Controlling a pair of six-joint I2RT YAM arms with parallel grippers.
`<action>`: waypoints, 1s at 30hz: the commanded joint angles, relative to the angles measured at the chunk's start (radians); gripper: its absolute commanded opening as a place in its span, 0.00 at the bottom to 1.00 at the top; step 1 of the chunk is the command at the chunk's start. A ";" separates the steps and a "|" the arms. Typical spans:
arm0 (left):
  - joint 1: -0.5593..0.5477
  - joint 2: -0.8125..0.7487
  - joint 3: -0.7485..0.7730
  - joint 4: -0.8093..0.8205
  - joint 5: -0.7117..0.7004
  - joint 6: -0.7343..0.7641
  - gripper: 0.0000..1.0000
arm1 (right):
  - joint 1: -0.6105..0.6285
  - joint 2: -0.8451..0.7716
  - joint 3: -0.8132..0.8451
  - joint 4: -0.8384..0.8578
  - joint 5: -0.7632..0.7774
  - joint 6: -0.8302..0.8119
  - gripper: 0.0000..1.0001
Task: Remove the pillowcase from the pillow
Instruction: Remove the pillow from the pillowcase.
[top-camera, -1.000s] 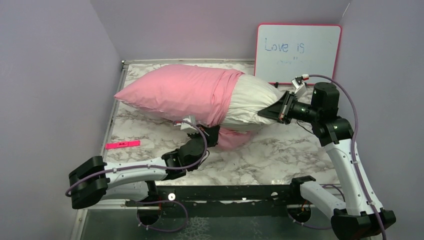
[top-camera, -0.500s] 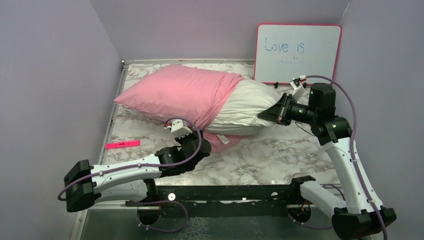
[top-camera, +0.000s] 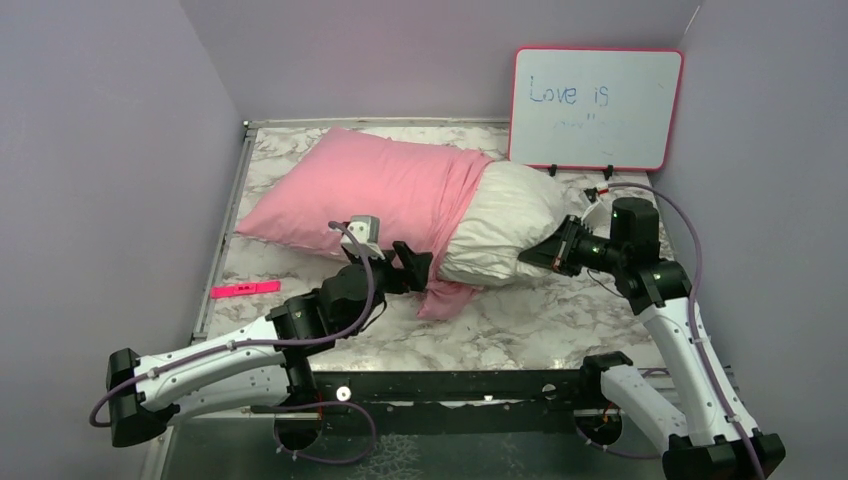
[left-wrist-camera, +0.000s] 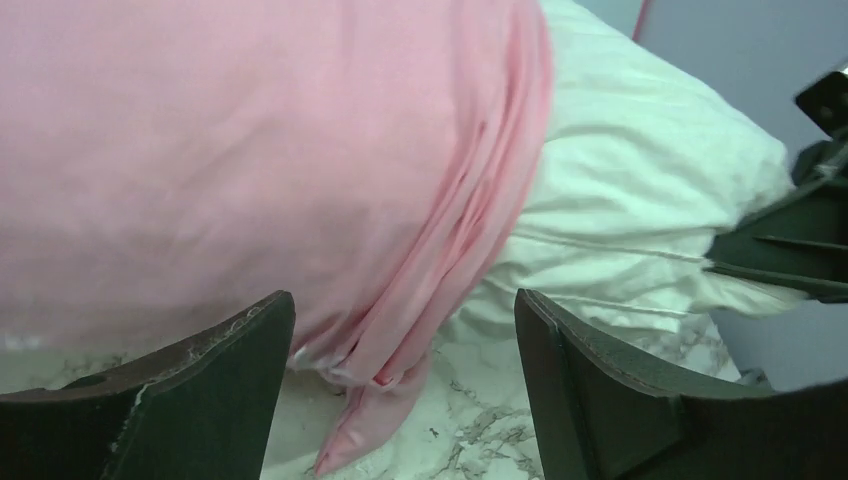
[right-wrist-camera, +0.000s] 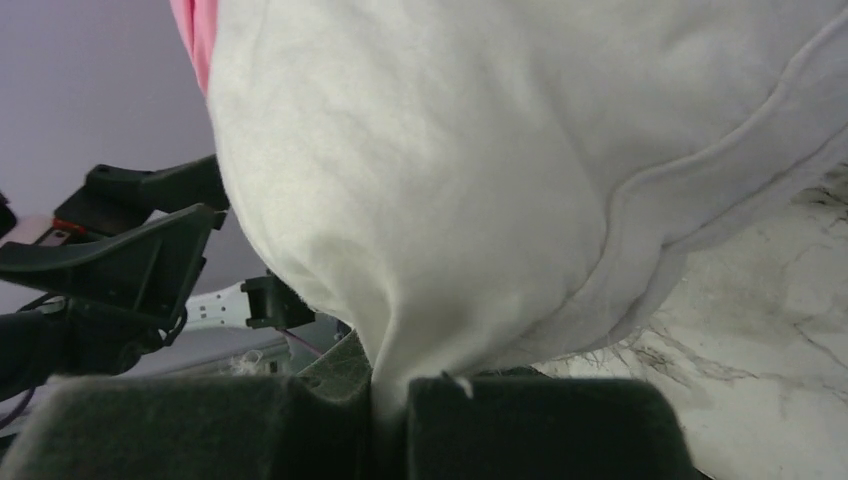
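The pink pillowcase (top-camera: 380, 195) still covers the left two thirds of the white pillow (top-camera: 505, 210), which lies on the marble table (top-camera: 560, 310). Its bunched hem runs across the pillow, and a loose pink corner (left-wrist-camera: 365, 425) droops onto the table. My left gripper (top-camera: 415, 265) is open just in front of that hem (left-wrist-camera: 470, 230), its fingers (left-wrist-camera: 230, 350) spread on either side and holding nothing. My right gripper (top-camera: 545, 252) is shut on the pillow's bare right end, a fold of white fabric (right-wrist-camera: 400, 340) pinched between its pads (right-wrist-camera: 540, 420).
A whiteboard (top-camera: 595, 105) with writing leans against the back wall at the right. A pink strip (top-camera: 245, 289) lies near the table's left edge. Purple walls close in the left, back and right sides.
My left gripper has let go of the pink fabric, opened and swung back toward the hem. The right gripper has sunk slightly nearer, still holding the pillow's end.
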 joint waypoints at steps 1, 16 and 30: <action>0.003 0.082 0.091 0.059 0.183 0.185 0.85 | -0.005 -0.035 -0.045 0.090 -0.023 0.002 0.01; 0.085 0.321 0.248 -0.109 0.110 0.178 0.45 | -0.006 -0.074 -0.095 0.043 0.029 -0.005 0.01; 0.301 0.184 0.198 -0.313 0.071 0.179 0.00 | -0.007 -0.017 -0.062 -0.054 0.264 -0.107 0.01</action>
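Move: The lower part of the pillowcase's bunched hem is about 6 cm right of the open left fingers, 3 cm ahead and 3 cm lower. The pillow's bare white end has its middle some 19 cm to this hand's right and 7 cm ahead, a little lower; the pillowcase's loose tail droops about 7 cm right, level ahead, 12 cm below. From the right hand, still pinching the pillow's corner, that hem lies about 17 cm left, 2 cm ahead, 3 cm lower. The left fingers pinch the pillowcase's hem just where pink meets white: the open hand swings about 6 cm right, edging forward and sinking while rolling some 15 degrees left side up, closes fully there, then drags the cloth back left about 5 cm and slightly forward. The right hand keeps its pinch on the pillow's corner and sinks 3 to 4 cm. ##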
